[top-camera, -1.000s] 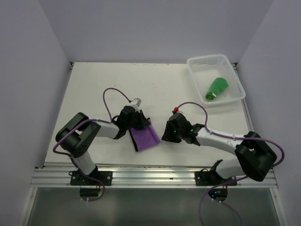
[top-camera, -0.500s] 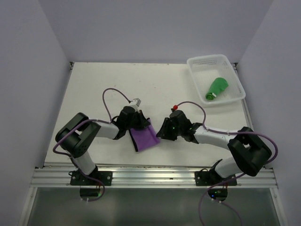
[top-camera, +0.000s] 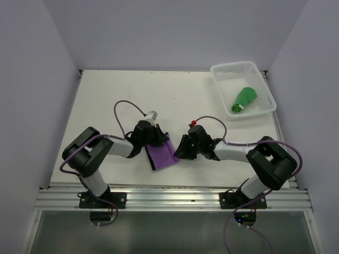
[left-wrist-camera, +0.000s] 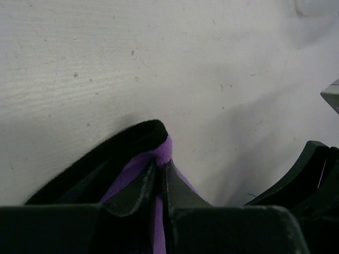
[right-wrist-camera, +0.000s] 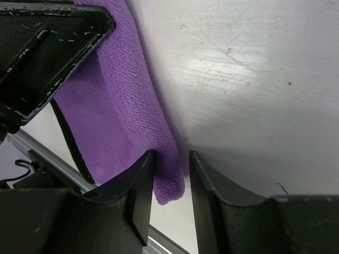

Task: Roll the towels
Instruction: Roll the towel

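Observation:
The purple towel (top-camera: 163, 155), black on its back and edging, lies folded at the table's near middle. My left gripper (top-camera: 157, 140) is shut on its raised far fold (left-wrist-camera: 159, 151), purple cloth pinched between the fingers. My right gripper (top-camera: 179, 152) stands open at the towel's right edge. The towel's loose corner (right-wrist-camera: 172, 182) hangs between its fingers, against the left one, with a gap to the right one. The green towel (top-camera: 244, 99) lies rolled up in the white basket (top-camera: 235, 66).
The basket stands at the table's back right corner. A metal rail (top-camera: 169, 197) runs along the near edge, just behind both arm bases. Purple cables loop above both wrists. White walls close in the table on three sides.
My right gripper has moved left up to the purple towel's right edge, its arm folding in. The left gripper and the towel have stayed put.

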Robot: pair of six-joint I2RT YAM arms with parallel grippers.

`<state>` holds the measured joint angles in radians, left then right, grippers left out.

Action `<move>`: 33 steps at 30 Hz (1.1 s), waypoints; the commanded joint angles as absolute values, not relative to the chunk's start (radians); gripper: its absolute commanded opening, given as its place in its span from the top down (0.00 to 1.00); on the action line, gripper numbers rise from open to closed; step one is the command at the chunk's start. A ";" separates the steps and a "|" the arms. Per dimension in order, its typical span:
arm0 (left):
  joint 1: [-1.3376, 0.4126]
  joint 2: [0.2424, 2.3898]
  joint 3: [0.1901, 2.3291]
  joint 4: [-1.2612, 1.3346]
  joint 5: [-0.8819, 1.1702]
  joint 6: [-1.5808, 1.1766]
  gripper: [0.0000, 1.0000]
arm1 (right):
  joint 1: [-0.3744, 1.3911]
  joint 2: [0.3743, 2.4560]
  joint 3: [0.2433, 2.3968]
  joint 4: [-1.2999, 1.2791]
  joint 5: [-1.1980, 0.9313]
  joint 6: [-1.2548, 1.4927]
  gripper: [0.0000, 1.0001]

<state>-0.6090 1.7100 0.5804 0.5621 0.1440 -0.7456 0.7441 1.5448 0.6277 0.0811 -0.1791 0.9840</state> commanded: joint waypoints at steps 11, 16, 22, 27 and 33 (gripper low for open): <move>-0.617 1.701 0.509 0.495 0.005 -0.788 1.00 | 0.825 1.582 0.656 0.016 -0.132 0.905 0.65; -0.627 1.692 0.494 0.489 -0.035 -0.810 1.00 | 0.911 1.594 0.718 -0.118 -0.002 0.839 0.65; -0.637 1.687 0.495 0.486 -0.037 -0.818 1.00 | 0.945 1.661 0.742 -0.183 0.089 0.816 0.79; -0.637 1.672 0.502 0.459 -0.034 -0.816 1.00 | 0.953 1.694 0.750 -0.182 0.112 0.798 0.97; -0.637 1.648 0.575 0.338 -0.041 -0.799 1.00 | 0.986 1.640 0.839 -0.322 0.279 0.706 1.00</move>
<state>-0.6369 1.6554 0.5457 0.5220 0.0238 -0.8276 0.9718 1.6299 0.8116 -0.1127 0.1131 0.8001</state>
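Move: The near end of the purple towel's folded right edge lies almost between the right hand's half-open fingers, about 1 cm back, 1 cm left and 1 cm below. The left gripper, still pinching that edge's far end, is about 8 cm ahead and 4 cm left of the right hand; the towel's dark-edged near-left corner is about 6 cm back and 10 cm left. From the left hand, the near end lies about 9 cm back, 4 cm right and 1 cm below. The right hand, fingers partly open astride the near end of the folded edge, goes left nearly 3 cm and back a little over 1 cm, first level and then sinking barely 1 cm as the fingers shut and pinch the towel there, the wrist tipping some 20 degrees so that they point more steeply down. The left hand keeps its pinch on the far end, edging about 1 cm left and turning slightly counter-clockwise. ##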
